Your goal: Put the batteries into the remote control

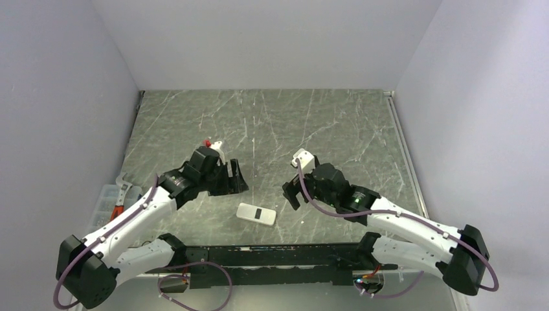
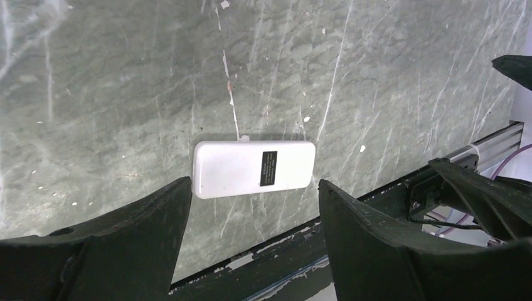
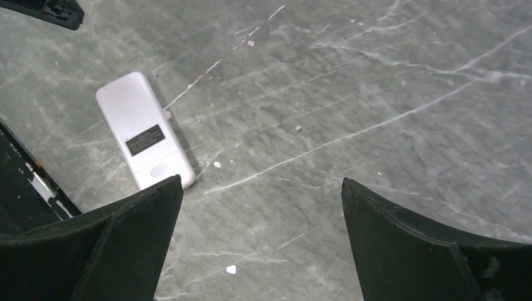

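Note:
The remote control (image 1: 256,214) lies flat on the marble table near the front edge, white back up with its dark rectangular label showing. It appears in the left wrist view (image 2: 251,168) and in the right wrist view (image 3: 141,128). My left gripper (image 1: 236,176) hovers just behind and left of it, open, nothing between its fingers (image 2: 255,182). To the right of the remote my right gripper (image 1: 292,191) stands wide open and empty over bare table (image 3: 261,179). The batteries are out of view in every frame.
A clear plastic organiser box (image 1: 107,201) with red-handled pliers (image 1: 120,204) sits off the table's left front corner. A black rail (image 1: 278,249) runs along the near edge. White walls close in the left, back and right sides.

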`<action>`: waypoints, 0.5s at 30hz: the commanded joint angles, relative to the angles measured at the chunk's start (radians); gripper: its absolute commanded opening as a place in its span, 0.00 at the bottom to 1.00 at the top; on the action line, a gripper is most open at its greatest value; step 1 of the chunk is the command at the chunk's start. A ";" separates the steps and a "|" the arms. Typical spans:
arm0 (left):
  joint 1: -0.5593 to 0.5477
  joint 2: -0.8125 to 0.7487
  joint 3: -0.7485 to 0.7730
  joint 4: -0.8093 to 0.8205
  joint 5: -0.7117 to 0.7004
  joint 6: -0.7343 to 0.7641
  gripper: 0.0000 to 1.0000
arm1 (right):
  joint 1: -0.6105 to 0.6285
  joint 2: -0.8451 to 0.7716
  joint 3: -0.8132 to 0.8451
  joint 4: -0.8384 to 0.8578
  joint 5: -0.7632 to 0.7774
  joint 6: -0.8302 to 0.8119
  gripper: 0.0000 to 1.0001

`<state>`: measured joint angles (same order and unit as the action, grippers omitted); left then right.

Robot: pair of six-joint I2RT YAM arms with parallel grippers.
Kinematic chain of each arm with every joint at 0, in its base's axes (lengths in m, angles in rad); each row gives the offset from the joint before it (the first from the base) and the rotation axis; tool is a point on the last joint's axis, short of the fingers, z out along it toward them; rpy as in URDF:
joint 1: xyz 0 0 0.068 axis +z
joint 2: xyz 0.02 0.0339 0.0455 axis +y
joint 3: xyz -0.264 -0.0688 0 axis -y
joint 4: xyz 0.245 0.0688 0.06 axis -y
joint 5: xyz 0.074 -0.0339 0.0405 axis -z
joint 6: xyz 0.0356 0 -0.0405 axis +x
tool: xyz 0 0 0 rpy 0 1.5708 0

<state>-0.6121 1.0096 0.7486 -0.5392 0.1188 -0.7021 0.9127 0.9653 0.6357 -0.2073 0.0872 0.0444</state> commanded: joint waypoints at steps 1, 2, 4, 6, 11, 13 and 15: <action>-0.005 -0.027 0.085 -0.080 -0.076 0.010 0.79 | -0.006 -0.066 -0.009 0.043 0.091 -0.003 1.00; -0.005 -0.030 0.095 -0.093 -0.086 0.014 0.80 | -0.006 -0.076 -0.009 0.040 0.109 0.002 1.00; -0.005 -0.034 0.127 -0.123 -0.111 0.027 0.80 | -0.005 -0.098 -0.010 0.032 0.143 0.014 1.00; -0.005 -0.041 0.158 -0.156 -0.116 0.041 0.80 | -0.007 -0.119 -0.006 0.022 0.170 0.018 1.00; -0.004 -0.079 0.223 -0.238 -0.213 0.075 0.81 | -0.008 -0.166 0.012 -0.018 0.275 0.059 1.00; -0.005 -0.098 0.243 -0.265 -0.230 0.087 0.81 | -0.008 -0.187 0.017 -0.033 0.316 0.069 1.00; -0.005 -0.122 0.255 -0.285 -0.242 0.100 0.95 | -0.008 -0.214 0.015 -0.036 0.341 0.083 1.00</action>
<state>-0.6121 0.9379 0.9501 -0.7551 -0.0547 -0.6430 0.9081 0.8024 0.6296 -0.2329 0.3168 0.0830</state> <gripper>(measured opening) 0.816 0.994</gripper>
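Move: The remote control lies back up on the table with its battery cover on. From the left hand it is about 5 cm back, 4 cm to the right and some 12 cm below. From the right hand it is about 5 cm back, 11 cm to the left and roughly 13 cm below. Nothing else stands near it or in either hand's way. Upwards and apart, both empty hands keep drawing away from the remote control. The left climbs about 6 cm and drifts left; the right rises some 4 cm and goes about as far to the right, a little forward too. Both wrists tip their fingers up slightly, the right also turning clockwise, and the grippers stay open. ##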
